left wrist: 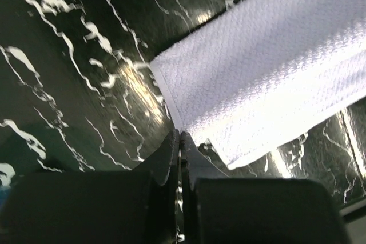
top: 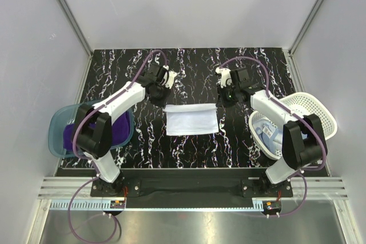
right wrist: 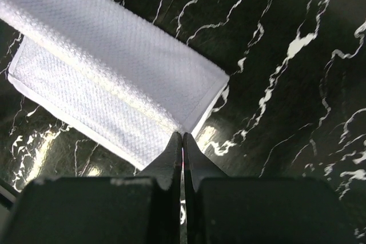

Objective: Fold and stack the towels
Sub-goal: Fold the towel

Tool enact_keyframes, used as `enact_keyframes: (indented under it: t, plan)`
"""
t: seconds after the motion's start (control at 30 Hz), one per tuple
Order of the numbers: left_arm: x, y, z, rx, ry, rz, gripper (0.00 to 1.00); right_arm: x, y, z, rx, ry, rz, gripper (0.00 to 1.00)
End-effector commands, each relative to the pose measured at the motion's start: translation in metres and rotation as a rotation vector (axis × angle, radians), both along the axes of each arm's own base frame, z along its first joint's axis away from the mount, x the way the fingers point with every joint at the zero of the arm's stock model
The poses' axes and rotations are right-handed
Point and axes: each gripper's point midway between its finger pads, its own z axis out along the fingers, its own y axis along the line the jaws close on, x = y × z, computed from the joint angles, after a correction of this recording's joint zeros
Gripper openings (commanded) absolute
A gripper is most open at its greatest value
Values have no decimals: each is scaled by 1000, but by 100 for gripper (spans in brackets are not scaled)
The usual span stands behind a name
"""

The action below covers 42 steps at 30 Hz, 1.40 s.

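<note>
A white towel (top: 191, 119) lies on the black marbled table, folded over so that a top layer, held up by both grippers, covers part of a lower one. My left gripper (top: 160, 98) hangs over its far left corner, my right gripper (top: 227, 98) over its far right corner. In the left wrist view the towel (left wrist: 263, 67) spreads to the right of the left gripper (left wrist: 180, 134), whose jaws are shut on a corner of the top layer. The right wrist view has the towel (right wrist: 114, 84) just ahead of the right gripper (right wrist: 183, 135), also shut, on the other corner of the top layer. A purple towel (top: 122, 128) lies in the tub. A light blue towel (top: 269, 132) sits in the basket.
A translucent teal tub (top: 57, 125) stands at the left edge of the table under the left arm. A white perforated basket (top: 320, 112) stands at the right edge beside the right arm. Grey walls enclose the table on three sides.
</note>
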Motion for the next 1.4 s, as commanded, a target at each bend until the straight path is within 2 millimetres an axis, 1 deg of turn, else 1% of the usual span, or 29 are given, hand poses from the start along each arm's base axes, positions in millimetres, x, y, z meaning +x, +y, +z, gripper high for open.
enact_keyframes:
  t: [0.0, 0.07, 0.13, 0.27, 0.37, 0.47, 0.57, 0.63, 0.73, 0.77, 0.87, 0.93, 1.03, 1.07, 1.1, 1.13, 1.2, 1.23, 1.27, 1.3, 1.33, 1.37]
  plan:
    - [-3, 1, 25, -10, -79, 15, 0, -4, -5, 12, 5, -45, -83, 0]
    - [-13, 1, 24, 1, -74, 3, 0, -14, -6, 10, 10, -31, -87, 0]
    - [-20, 0, 21, -18, -48, 28, 0, -21, -5, 7, 27, 0, -105, 0]
    - [-39, -3, 15, -41, 13, 12, 0, -37, -8, -5, 23, 48, -121, 0]
    - [-48, -2, 12, -27, 32, 5, 0, -46, -9, -7, 30, 60, -135, 0]
    - [-58, -3, 3, -17, 64, 5, 0, -51, -9, -8, 49, 83, -167, 0]
    - [-69, -1, -8, 5, 108, 9, 0, -62, -7, -11, 77, 118, -187, 0]
    - [-76, 1, -15, 18, 131, 8, 0, -66, -7, -14, 85, 127, -191, 0]
    - [-84, 0, -19, 22, 138, 2, 0, -72, -10, -24, 76, 165, -213, 0]
    - [-88, -3, -19, 14, 143, -8, 0, -73, -10, -27, 75, 177, -223, 0]
    - [-94, -6, -24, 14, 164, -22, 0, -78, -9, -32, 88, 214, -259, 0]
    - [-97, -6, -27, 29, 180, -22, 0, -79, -5, -31, 118, 223, -270, 0]
    - [-100, -3, -29, 53, 193, -17, 0, -85, -3, -38, 128, 260, -280, 6]
    - [-99, 0, -30, 73, 187, -7, 9, -88, -5, -44, 118, 280, -289, 8]
    - [-97, 3, -28, 86, 178, 8, 17, -91, -7, -47, 106, 297, -296, 15]
    - [-96, 4, -27, 92, 174, 20, 22, -94, -8, -49, 102, 310, -309, 20]
    - [-96, 8, -24, 113, 171, 30, 27, -102, -11, -48, 93, 337, -318, 32]
    - [-94, 8, -19, 110, 158, 42, 30, -104, -11, -45, 106, 345, -335, 32]
    - [-93, 8, -17, 107, 155, 47, 35, -103, -11, -36, 123, 327, -348, 33]
    - [-93, 6, -14, 94, 153, 57, 41, -105, -12, -32, 128, 331, -363, 33]
    - [-91, 4, -10, 79, 148, 67, 40, -104, -13, -28, 138, 329, -402, 32]
    - [-92, -3, -8, 42, 153, 66, 40, -100, -13, -16, 163, 305, -419, 30]
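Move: Each hand still pinches one far corner of the white towel, raised some 6 cm off the table and partly folded back. The towel's near-left corner lies about 11 cm back from the left hand and 1 cm to its right, and its near-right corner about 10 cm straight back from the right hand. The blue bin's middle is some 27 cm left of the left hand and 8 cm back. The white basket's middle is about 28 cm right of the right hand and 7 cm back. Keeping hold of the two corners, both hands draw the white towel's upper layer back over the lower one towards its near edge, about 10 cm, sinking some 4 cm as they go. Their fingertips tip in towards the bases, and the right hand tilts about 20 degrees and turns as much clockwise. Near the end both grippers open partway and let go of the corners. ##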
